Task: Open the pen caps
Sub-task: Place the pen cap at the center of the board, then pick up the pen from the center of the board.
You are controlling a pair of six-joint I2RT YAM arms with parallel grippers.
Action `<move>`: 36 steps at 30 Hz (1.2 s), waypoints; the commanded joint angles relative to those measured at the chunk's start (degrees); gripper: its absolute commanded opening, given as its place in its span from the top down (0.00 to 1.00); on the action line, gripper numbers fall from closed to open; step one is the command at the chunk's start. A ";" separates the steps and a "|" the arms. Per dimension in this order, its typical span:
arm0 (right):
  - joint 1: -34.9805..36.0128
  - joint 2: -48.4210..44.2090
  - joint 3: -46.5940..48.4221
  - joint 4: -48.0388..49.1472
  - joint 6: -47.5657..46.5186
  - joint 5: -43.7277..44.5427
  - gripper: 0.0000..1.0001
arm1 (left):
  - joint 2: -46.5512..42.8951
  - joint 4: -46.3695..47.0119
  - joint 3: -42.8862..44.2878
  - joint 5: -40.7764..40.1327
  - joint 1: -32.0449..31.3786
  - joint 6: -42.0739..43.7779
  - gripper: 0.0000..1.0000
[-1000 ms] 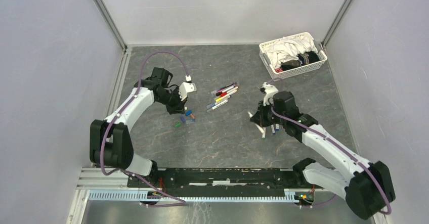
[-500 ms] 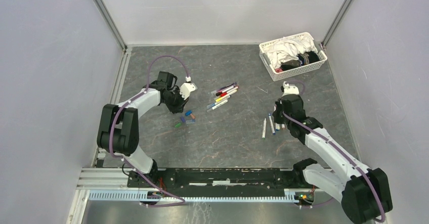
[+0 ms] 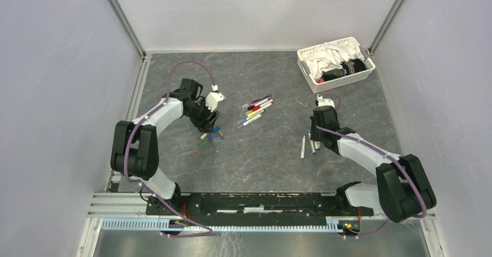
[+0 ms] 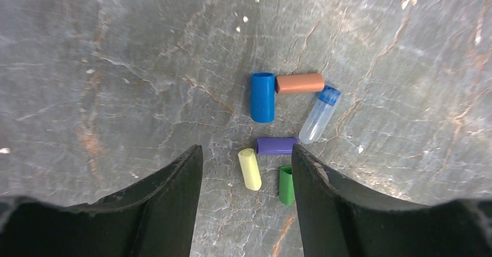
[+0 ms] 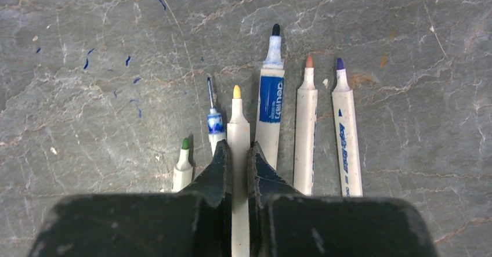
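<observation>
Several loose pen caps lie below my left gripper (image 4: 246,151), which is open: blue (image 4: 262,97), orange (image 4: 299,83), clear (image 4: 320,115), purple (image 4: 277,145), yellow (image 4: 250,169) and green (image 4: 286,185). The yellow cap lies on the table between the fingers, touching neither. My right gripper (image 5: 238,147) is shut on a yellow-tipped pen (image 5: 237,118). That pen lies in a row of uncapped pens with green (image 5: 183,167), blue (image 5: 270,94), orange (image 5: 306,123) and purple (image 5: 345,129) tips. Several capped pens (image 3: 255,111) lie mid-table.
A white lattice basket (image 3: 335,62) with cloths stands at the back right corner. Walls close in the table on the left, the back and the right. Small blue ink marks (image 5: 87,63) dot the table left of the uncapped pens.
My left gripper has opened over the caps, where it was nearly shut before. My right gripper has swung right and back and now sits over the row of uncapped pens.
</observation>
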 commanded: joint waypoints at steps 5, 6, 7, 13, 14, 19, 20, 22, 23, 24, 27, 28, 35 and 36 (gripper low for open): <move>-1.39 5.48 2.08 7.24 -1.16 1.65 1.00 | -5.71 -12.50 14.50 5.00 2.50 -6.36 0.33; -1.44 5.83 2.02 7.39 -1.16 1.56 0.97 | -6.51 -13.12 15.56 5.70 2.99 -6.71 0.15; -1.48 6.05 1.93 7.45 -1.19 1.52 0.93 | -7.27 -13.48 16.33 5.93 3.39 -6.89 0.04; -1.66 4.64 0.69 6.70 -1.36 1.45 0.71 | -11.51 -13.52 20.55 5.37 6.08 -10.68 0.00; -1.69 4.07 0.55 6.35 -1.22 1.34 0.67 | -11.92 -13.51 21.24 5.24 6.52 -11.40 0.00; -1.51 0.08 0.70 5.20 -0.66 -0.52 0.55 | -13.30 -13.95 24.13 7.13 8.17 -13.82 0.00; -1.21 -0.83 1.12 5.04 -0.55 -0.63 0.54 | -13.46 -14.10 24.66 7.82 8.39 -14.33 0.00; 0.15 -2.22 2.45 4.98 -0.82 -0.40 0.54 | -13.72 -13.72 25.63 8.47 8.83 -15.99 0.00; 1.46 -2.36 3.47 4.82 -1.12 -0.23 0.53 | -13.92 -13.14 26.11 8.46 8.98 -17.33 0.00; 2.79 -1.93 5.03 4.51 -1.40 -0.06 0.53 | -14.24 -12.38 26.73 8.18 9.29 -19.24 0.00; 8.09 1.34 10.09 5.41 -3.63 -2.53 0.50 | -16.28 -9.65 27.99 4.12 9.44 -25.24 0.00; 9.44 2.85 11.54 6.42 -5.04 -4.98 0.48 | -17.22 -8.70 27.46 3.46 9.40 -26.10 0.00; 12.42 20.35 25.28 8.42 -19.49 -27.93 0.38 | -19.74 -11.89 24.69 6.87 9.46 -22.34 0.00; 12.43 23.06 27.18 8.09 -20.39 -29.29 0.37 | -19.98 -12.27 24.24 7.26 9.44 -22.02 0.00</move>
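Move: The bare strip of board for the uncapped yellow-tipped pen lies right under the right hand holding it, about 3 cm down. It sits between the narrow blue pen, 2 cm left, and the thick blue marker, 2 cm right, both roughly level. The yellow cap, already let go, lies some 3 cm below the left hand and 1 cm ahead; the purple cap is 3 cm right of it, the green cap 3 cm nearer the base, the blue cap 3 cm ahead and 5 cm right of it. The yellow-tipped pen is lowered the last 2 cm onto the board in its row; the right fingers open to let it go, lift, then sweep some 16 cm left and a little forward towards the capped markers, turning about 30 degrees counter-clockwise. Meanwhile the empty left hand rises about 25 cm off the caps, opening fully and tipping its fingers up and outward. ##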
